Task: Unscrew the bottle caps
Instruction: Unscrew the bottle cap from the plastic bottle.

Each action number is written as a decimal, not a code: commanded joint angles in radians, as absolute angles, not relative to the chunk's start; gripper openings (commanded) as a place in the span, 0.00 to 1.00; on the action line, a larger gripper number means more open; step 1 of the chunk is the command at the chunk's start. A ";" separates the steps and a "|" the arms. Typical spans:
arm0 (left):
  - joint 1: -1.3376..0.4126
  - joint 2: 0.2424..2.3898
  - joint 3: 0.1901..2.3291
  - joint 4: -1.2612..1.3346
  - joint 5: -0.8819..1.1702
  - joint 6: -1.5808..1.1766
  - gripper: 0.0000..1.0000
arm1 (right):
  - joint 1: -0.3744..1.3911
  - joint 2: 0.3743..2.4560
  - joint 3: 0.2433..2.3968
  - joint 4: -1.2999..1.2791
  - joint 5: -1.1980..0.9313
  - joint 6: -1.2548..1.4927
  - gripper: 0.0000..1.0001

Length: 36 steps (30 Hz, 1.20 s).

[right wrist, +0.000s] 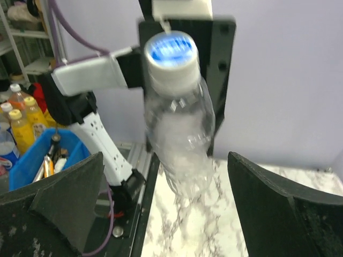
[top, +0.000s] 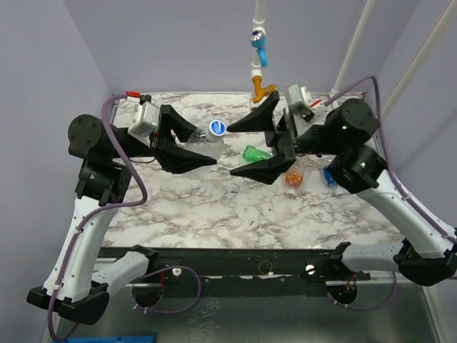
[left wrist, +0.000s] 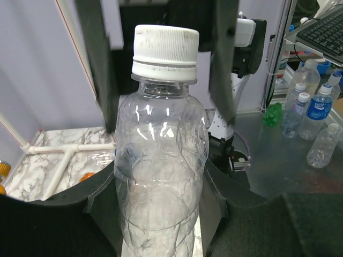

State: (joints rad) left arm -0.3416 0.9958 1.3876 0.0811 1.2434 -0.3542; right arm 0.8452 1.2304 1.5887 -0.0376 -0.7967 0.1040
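My left gripper [top: 200, 146] is shut on a clear bottle [top: 203, 143] and holds it off the marble table [top: 214, 207]. In the left wrist view the bottle [left wrist: 161, 176] sits between the pads of the left gripper [left wrist: 161, 214], its white ribbed cap [left wrist: 165, 48] on the neck. My right gripper [top: 231, 151] stands wide open, its fingertips just short of the blue-topped cap [top: 218, 128] without touching it. The right wrist view shows that cap [right wrist: 171, 53] and bottle [right wrist: 182, 139] ahead of the open right gripper [right wrist: 166, 203]. A green bottle [top: 255, 152], an orange bottle [top: 293, 176] and a blue-labelled bottle [top: 332, 175] lie on the table under the right arm.
Blue [top: 258, 46] and orange [top: 260, 89] pipe fittings hang on a white pipe at the back wall. A white pipe frame [left wrist: 59, 155] lies along the table's edge. Spare bottles [left wrist: 316, 107] and a blue bin [right wrist: 32, 160] stand off the table.
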 commanded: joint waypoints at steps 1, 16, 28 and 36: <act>-0.342 0.989 1.432 0.099 1.300 -0.306 0.00 | 0.848 1.276 1.507 -0.009 -0.752 0.053 1.00; -0.353 0.975 1.402 0.174 1.095 -0.385 0.00 | 0.891 1.395 1.478 0.412 -0.836 0.234 1.00; -0.354 0.973 1.401 0.201 0.922 -0.552 0.86 | 0.897 1.439 1.492 0.490 -0.782 0.351 0.26; -0.353 0.972 1.480 0.177 0.864 -0.614 0.99 | 0.897 1.392 1.519 0.239 -0.814 0.275 0.22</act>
State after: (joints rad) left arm -0.3492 0.9798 1.4044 0.1787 0.9398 -0.5495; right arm 0.8913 1.4288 1.4857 0.3775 -0.7975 0.3130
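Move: The left gripper already holds the clear plastic bottle upright: the bottle's middle is between its pads, about 1 cm above the hand point. From the open right gripper, the bottle's middle is some 7 cm to the left, 1 cm ahead and 3 cm lower. On the table roughly 48 cm below the right gripper, the green bottle lies about 27 cm ahead and 8 cm to the right, the orange bottle about 23 cm ahead and 19 cm to the right. Dip the open right gripper down and forward while sweeping it left, then bring it partly back up, ending about 7 cm left of its start, and shut its fingers around the bottle's lower body. Meanwhile lift the left gripper with the bottle, tipping its fingers up slightly; once the right has its grip, spread the left fingers wide to let go, still rising to about 5 cm in all. ##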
